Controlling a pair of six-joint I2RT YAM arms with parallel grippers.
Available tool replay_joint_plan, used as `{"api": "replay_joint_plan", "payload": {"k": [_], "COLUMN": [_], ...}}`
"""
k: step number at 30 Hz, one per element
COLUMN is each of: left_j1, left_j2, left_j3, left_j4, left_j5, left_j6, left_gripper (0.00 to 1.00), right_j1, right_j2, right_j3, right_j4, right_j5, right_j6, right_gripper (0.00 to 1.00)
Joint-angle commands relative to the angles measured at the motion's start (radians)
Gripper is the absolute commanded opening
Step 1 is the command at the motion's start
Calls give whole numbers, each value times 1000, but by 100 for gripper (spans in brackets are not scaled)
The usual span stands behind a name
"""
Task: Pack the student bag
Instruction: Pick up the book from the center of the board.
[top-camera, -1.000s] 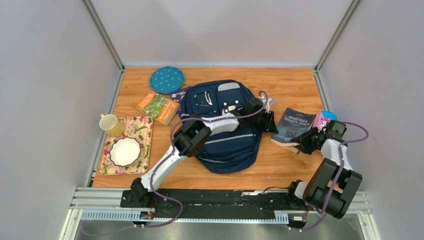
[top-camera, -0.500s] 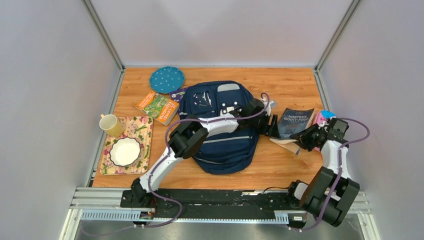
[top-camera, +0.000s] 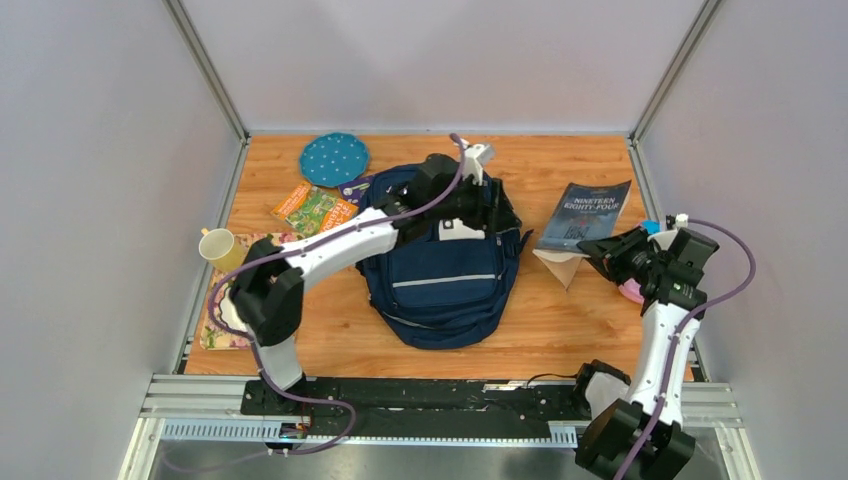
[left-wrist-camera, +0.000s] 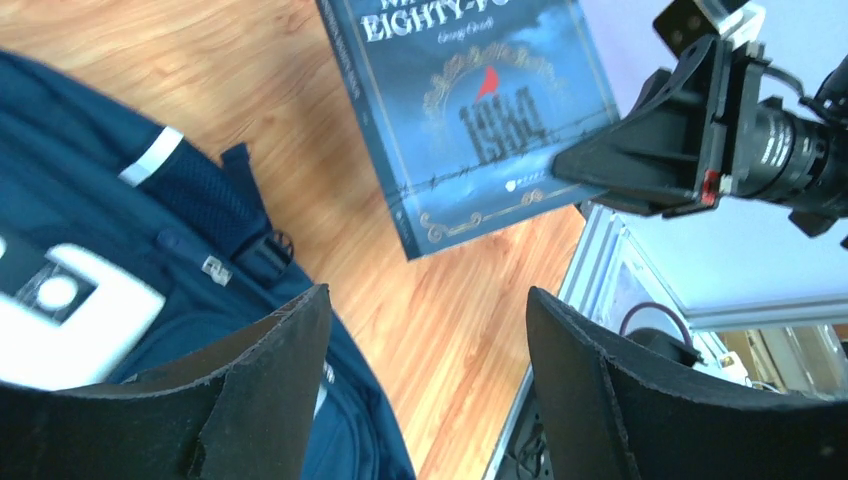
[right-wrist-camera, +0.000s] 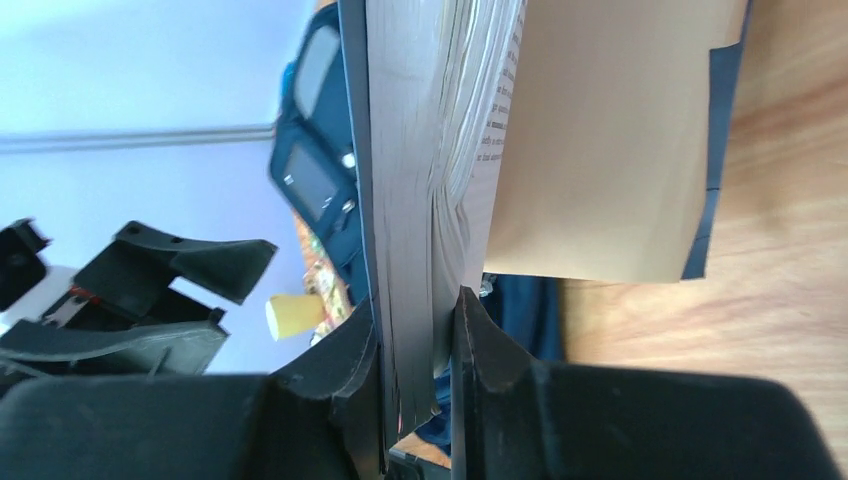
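Note:
The student bag (top-camera: 448, 275), navy with a grey stripe and a white patch, lies flat mid-table. My left gripper (top-camera: 500, 212) hovers over its upper right part, open and empty; in the left wrist view (left-wrist-camera: 430, 380) the bag (left-wrist-camera: 90, 230) shows at the left. My right gripper (top-camera: 598, 250) is shut on the lower edge of a dark blue book, Nineteen Eighty-Four (top-camera: 585, 212), held tilted above the table right of the bag. In the right wrist view the fingers (right-wrist-camera: 470, 350) pinch its page block (right-wrist-camera: 415, 170), while the back cover (right-wrist-camera: 610, 140) hangs loose.
A pink pencil case (top-camera: 631, 291) peeks out under the right arm. A blue dotted plate (top-camera: 334, 158), a colourful book (top-camera: 312, 208), a yellow cup (top-camera: 220, 248) and a floral tray (top-camera: 213, 335) sit along the left side. Walls close in on three sides.
The left gripper opened wide and swung from the bag's right side up over its top. The right gripper closed on the book and lifted it off the table.

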Motion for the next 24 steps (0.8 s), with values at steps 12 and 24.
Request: {"api": "replay_joint_plan", "payload": {"k": [12,24], "left_j1": [60,114], "left_j2": [-338,-338], "left_j3": [-516,-708], "left_j4": [544,1041], "left_j5": [26,36], "left_j6": [-281,-545], "left_gripper": [79,80], "right_j1": [336,428], "right_j2": [-212,-285], "right_j3": [75,5], "right_j4": [318,523], "right_j5": [-277,-352], "right_j6": [251,441], "right_gripper": [0,0]}}
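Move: The book, already pinched at its lower edge by the right gripper, has its middle about 16 cm to the right of the left gripper, 2 cm farther out and 4 cm lower. From the right gripper, the backpack lies about 30 cm left, 2 cm back and 12 cm below; the pencil case lies about 18 cm right, 3 cm back and 15 cm below. The backpack's middle is some 12 cm left of the left gripper, 7 cm back and 16 cm below. Keep the right gripper shut on the book and carry it left about 13 cm and up nearly as far, drawing back some 7 cm and swinging the fingers counter-clockwise about 30 degrees while they tip up. Back the open left gripper off ahead of the book, left about 8 cm and slightly back, fast at first, then slowly, rising late as its fingers tilt up to about level beside the book's spine. ##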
